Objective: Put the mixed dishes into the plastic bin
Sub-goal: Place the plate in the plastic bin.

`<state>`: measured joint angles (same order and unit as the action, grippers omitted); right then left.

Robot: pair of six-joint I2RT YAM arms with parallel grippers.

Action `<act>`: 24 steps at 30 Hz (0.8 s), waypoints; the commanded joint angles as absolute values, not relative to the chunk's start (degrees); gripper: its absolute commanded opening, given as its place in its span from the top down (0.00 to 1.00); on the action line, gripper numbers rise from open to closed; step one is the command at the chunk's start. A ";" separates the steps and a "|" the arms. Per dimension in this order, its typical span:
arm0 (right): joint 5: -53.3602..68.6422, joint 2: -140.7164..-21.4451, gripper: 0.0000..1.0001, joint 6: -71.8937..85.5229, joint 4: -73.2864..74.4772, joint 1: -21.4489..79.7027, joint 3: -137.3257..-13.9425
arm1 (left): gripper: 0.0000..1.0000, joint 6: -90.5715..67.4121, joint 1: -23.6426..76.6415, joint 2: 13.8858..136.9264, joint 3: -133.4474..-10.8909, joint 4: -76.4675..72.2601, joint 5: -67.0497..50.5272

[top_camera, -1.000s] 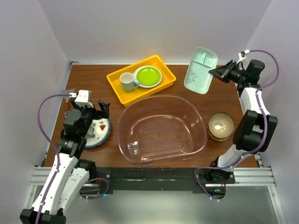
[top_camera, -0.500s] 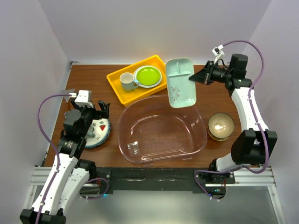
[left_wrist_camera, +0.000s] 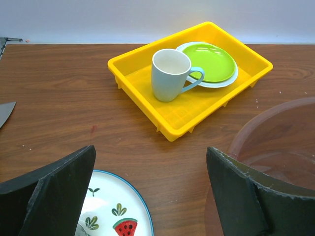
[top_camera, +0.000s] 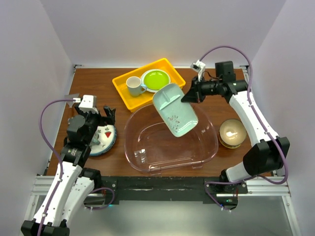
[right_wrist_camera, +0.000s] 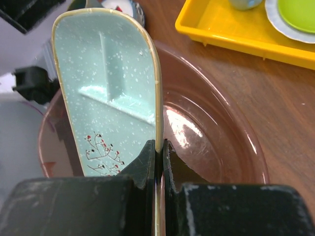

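My right gripper (top_camera: 187, 97) (right_wrist_camera: 158, 148) is shut on the rim of the mint-green divided tray (top_camera: 174, 110) (right_wrist_camera: 110, 93), which hangs tilted over the back of the plastic bin (top_camera: 209, 150) (right_wrist_camera: 246, 142). The clear, faintly pink bin lies at the table's middle with nothing resting in it. A white plate with watermelon motifs (top_camera: 105, 137) (left_wrist_camera: 113, 211) lies on the table at the left. My left gripper (top_camera: 101, 116) (left_wrist_camera: 150, 189) stands open high above the table near that plate's far edge, holding nothing. A tan bowl (top_camera: 233, 132) sits right of the bin.
A yellow tray (top_camera: 128, 95) (left_wrist_camera: 184, 115) at the back holds a white mug (top_camera: 134, 86) (left_wrist_camera: 170, 74) and a lime-green plate (top_camera: 155, 79) (left_wrist_camera: 211, 61). White walls close in on three sides.
My right arm has swung left and down, carrying the mint-green tray from the back right corner to above the bin. The left arm has stayed still.
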<state>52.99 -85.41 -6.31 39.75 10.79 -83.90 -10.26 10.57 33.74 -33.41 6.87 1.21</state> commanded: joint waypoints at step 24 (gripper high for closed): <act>29.53 -101.24 1.00 -48.07 63.71 42.97 -92.11 | 0.00 -9.14 10.20 33.49 -34.37 4.13 0.53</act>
<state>28.93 -100.99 -41.36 58.87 41.17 -87.29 -9.93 10.57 33.74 -33.41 6.90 1.19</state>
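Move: The plate is already pinched in the right gripper. The plastic bin's middle lies about 11 cm back, 7 cm to the left and some 23 cm below. Beyond the bin, the yellow tray sits roughly 12 cm ahead and 17 cm left of that gripper, and the bowls about 9 cm back and 20 cm right. From the idle left hand the bin is some 7 cm back, 30 cm right and 20 cm below. Keep the right fingers shut on the plate's edge and bring it down into the plastic bin, sinking about 15 cm while drawing back and left some 8 to 9 cm each. Sweep back-left first, then let the descent take over. Swing the wrist about 50 degrees as you go, turning it counter-clockwise and tipping the fingers steeply down. ##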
